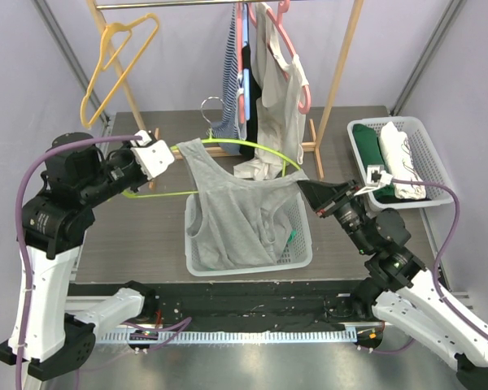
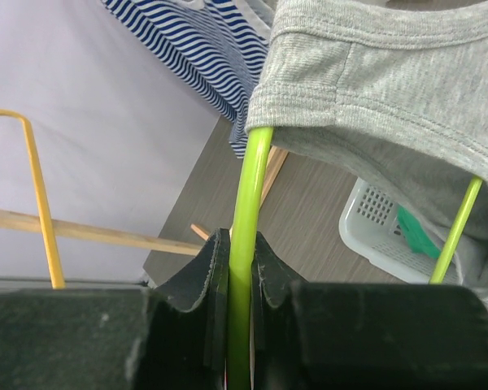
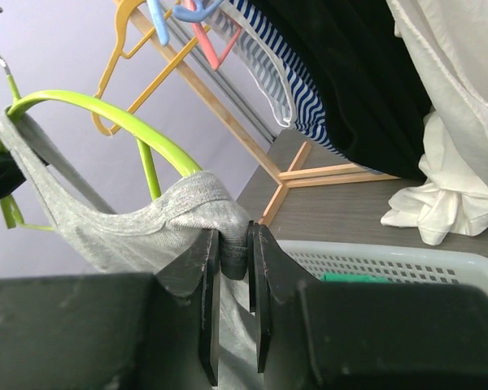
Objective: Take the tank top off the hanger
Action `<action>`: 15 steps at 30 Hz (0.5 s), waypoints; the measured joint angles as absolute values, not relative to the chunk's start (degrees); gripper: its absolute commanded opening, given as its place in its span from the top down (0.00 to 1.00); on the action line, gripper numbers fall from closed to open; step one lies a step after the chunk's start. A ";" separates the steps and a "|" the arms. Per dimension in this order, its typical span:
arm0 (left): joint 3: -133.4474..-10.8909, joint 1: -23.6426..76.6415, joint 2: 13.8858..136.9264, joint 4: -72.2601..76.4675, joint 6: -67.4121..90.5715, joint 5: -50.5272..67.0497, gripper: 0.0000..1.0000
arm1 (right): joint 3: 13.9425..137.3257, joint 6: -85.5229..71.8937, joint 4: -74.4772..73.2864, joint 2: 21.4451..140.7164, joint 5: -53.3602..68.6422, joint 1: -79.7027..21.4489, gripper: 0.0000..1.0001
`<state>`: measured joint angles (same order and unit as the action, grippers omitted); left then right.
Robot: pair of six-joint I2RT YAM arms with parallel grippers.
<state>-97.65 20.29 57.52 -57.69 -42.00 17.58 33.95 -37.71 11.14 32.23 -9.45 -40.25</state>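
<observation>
A grey tank top (image 1: 232,211) hangs on a lime green hanger (image 1: 244,146) held in the air over a white basket (image 1: 248,264). My left gripper (image 1: 167,154) is shut on the hanger's left end; in the left wrist view the green rod (image 2: 248,203) runs between the closed fingers (image 2: 207,268), with the tank top's strap (image 2: 390,97) over it. My right gripper (image 1: 305,188) is shut on the tank top's right strap. In the right wrist view this gripper (image 3: 232,244) pinches the grey strap (image 3: 203,203) at the hanger's arm (image 3: 106,114). The top's lower part sags into the basket.
A wooden clothes rack (image 1: 337,73) stands behind with striped, black and white garments (image 1: 264,89), a yellow hanger (image 1: 118,57) and a pink hanger (image 1: 297,57). A second white basket (image 1: 398,158) with green and white clothes sits at the right. A green item (image 3: 346,278) lies in the near basket.
</observation>
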 measured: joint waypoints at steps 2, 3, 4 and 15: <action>-97.65 20.40 57.65 -57.76 -41.98 18.46 1.00 | 33.89 -37.54 9.13 30.09 -9.43 -40.27 0.87; -97.65 20.53 57.74 -57.80 -41.95 18.85 1.00 | 33.82 -37.45 8.01 28.86 -9.45 -40.27 0.87; -97.67 20.67 57.87 -57.80 -41.93 19.38 1.00 | 33.67 -37.39 6.87 27.59 -9.45 -40.27 0.83; -99.35 21.19 59.00 -58.67 -41.34 22.09 1.00 | 31.27 -38.17 3.92 26.11 -8.86 -40.23 0.53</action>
<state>-99.35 21.19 59.00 -58.67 -41.34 22.09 31.27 -38.17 3.92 26.11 -8.86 -40.23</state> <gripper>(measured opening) 0.147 0.421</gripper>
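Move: The right hand already pinches the grey tank top's right strap. The green hanger's right end lies about 3 cm left of it, 3 cm ahead and 2 cm above; the basket's middle is some 12 cm left, 2 cm back and 28 cm below. The left hand still grips the hanger's other end, with that right end roughly 27 cm to its right, 2 cm farther out and 7 cm lower. Right hand draws the strap 3 cm back-right, then sinks, fingers opening; left, gripping the hanger, shifts 2 cm right. ##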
